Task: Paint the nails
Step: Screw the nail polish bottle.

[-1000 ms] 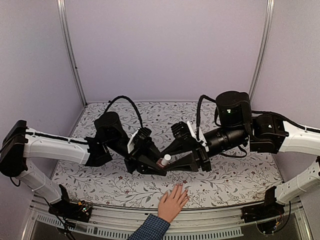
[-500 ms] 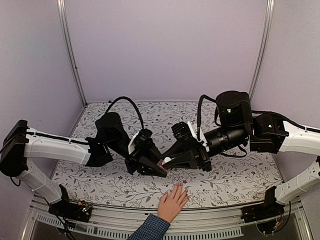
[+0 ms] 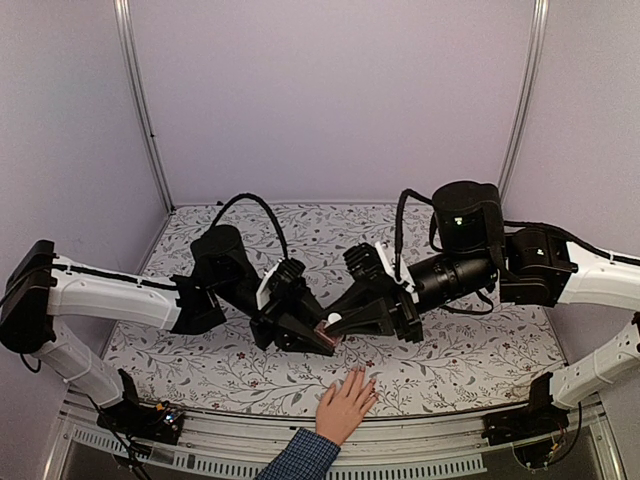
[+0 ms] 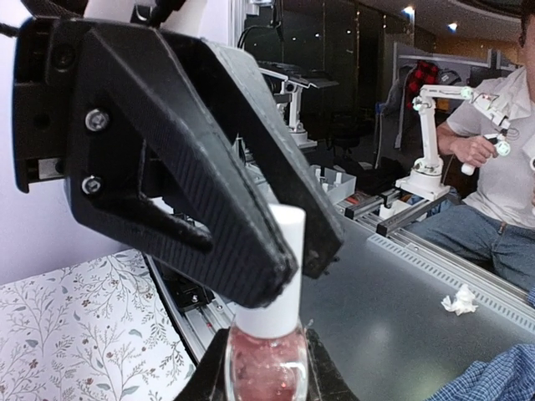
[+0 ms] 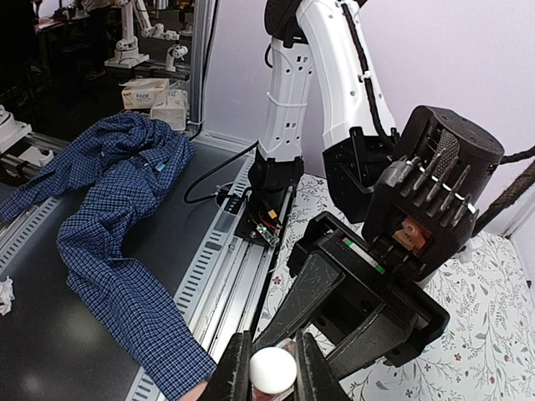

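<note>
A small pink bottle (image 4: 266, 368) with a white cap (image 4: 282, 267) is held well above the flowered table. My left gripper (image 3: 312, 336) is shut on the bottle's glass body. My right gripper (image 5: 272, 372) comes from the opposite side, its fingers (image 5: 238, 372) pressed against both sides of the white cap (image 5: 272, 369). A light-skinned hand (image 3: 343, 408) with a blue checked sleeve (image 3: 300, 458) lies flat at the table's near edge, just in front of both grippers. The nails (image 3: 357, 375) at its fingertips can just be made out.
The flowered table cover (image 3: 460, 360) ends at a metal rail (image 3: 420, 455) along the near edge. Lilac walls close in the back and sides. Beyond the rail, the rest of the blue checked shirt (image 5: 117, 184) lies on a dark surface, and a crumpled tissue (image 4: 458, 301) lies on it too.
My right gripper's jaws have closed onto the white cap, which now shows less from above. The left gripper, the bottle and the hand have stayed where they were.
</note>
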### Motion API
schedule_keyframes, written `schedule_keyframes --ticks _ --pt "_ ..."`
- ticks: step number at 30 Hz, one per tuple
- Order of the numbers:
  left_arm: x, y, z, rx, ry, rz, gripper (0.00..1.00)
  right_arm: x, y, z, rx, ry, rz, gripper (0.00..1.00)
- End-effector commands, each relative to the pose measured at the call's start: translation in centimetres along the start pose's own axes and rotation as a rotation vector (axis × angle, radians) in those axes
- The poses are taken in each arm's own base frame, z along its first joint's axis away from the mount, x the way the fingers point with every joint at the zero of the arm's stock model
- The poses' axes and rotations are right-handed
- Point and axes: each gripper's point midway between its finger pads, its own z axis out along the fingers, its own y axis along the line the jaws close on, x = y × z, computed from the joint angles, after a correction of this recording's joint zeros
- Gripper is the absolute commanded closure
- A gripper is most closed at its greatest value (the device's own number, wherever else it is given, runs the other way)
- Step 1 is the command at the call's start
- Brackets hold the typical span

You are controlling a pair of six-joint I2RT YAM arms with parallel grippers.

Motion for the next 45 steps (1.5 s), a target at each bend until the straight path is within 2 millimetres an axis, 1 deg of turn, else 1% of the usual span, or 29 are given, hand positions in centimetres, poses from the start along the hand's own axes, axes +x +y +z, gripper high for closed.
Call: schedule_keyframes --ticks 1,5,9,13,20,25,31,35,37,42,45 --pt "-2.6 0.6 -0.3 -0.063 -0.046 0.082 1.0 0.9 0.2 0.6 -0.009 0.021 0.025 0.94" --pt "-3.5 1.2 -0.9 -0.122 -0.066 0.105 1.0 1.5 -0.1 0.8 0.004 0.034 0.044 0.96" --pt "-4.2 2.2 -1.8 -0.22 -0.089 0.125 1.0 1.9 -0.4 0.9 0.023 0.05 0.059 0.98" --pt "-5.1 2.7 -2.7 -0.307 -0.115 0.152 1.0 2.5 -1.3 1.0 0.066 0.075 0.077 1.0" --pt "-5.6 4.2 -4.2 -0.464 -0.138 0.184 1.0 3.4 -3.4 0.7 0.141 0.098 0.144 1.0" --pt "-6.2 5.7 -5.4 -0.585 -0.16 0.191 1.0 4.1 -5.0 0.8 0.205 0.114 0.189 1.0" --pt "-6.9 7.2 -7.4 -0.742 -0.2 0.212 1.0 5.3 -6.9 0.9 0.284 0.135 0.249 1.0" --pt "-7.1 7.9 -8.4 -0.823 -0.216 0.225 1.0 6.0 -8.5 0.8 0.366 0.143 0.291 1.0" --pt "-7.2 8.3 -9.3 -0.881 -0.225 0.229 1.0 6.3 -9.2 0.7 0.41 0.142 0.313 1.0" --pt "-7.2 9.4 -11.1 -1.004 -0.252 0.231 1.0 7.1 -10.8 0.6 0.503 0.129 0.377 1.0" --pt "-7.0 9.9 -11.8 -1.058 -0.257 0.231 1.0 7.5 -11.7 0.5 0.545 0.124 0.417 1.0"
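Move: The white cap of the nail polish bottle is already between the right hand's fingertips. The bottle's glass body is in the left hand's grip, so the cap lies straight above the left hand point, by about 4 cm, and the body about 4 cm below the right. The hand being painted lies far beneath, roughly 26 cm below the left hand, some 3 cm to its right and about 2 cm back. Bottle and cap are swung forward together, away from the robot, by about 12 cm and only slightly left, while the two hands twist against each other. The left keeps its grip on the glass and turns some 50 degrees counter-clockwise; the right keeps the cap pinched and turns about 35 degrees clockwise, in the tightening sense. ##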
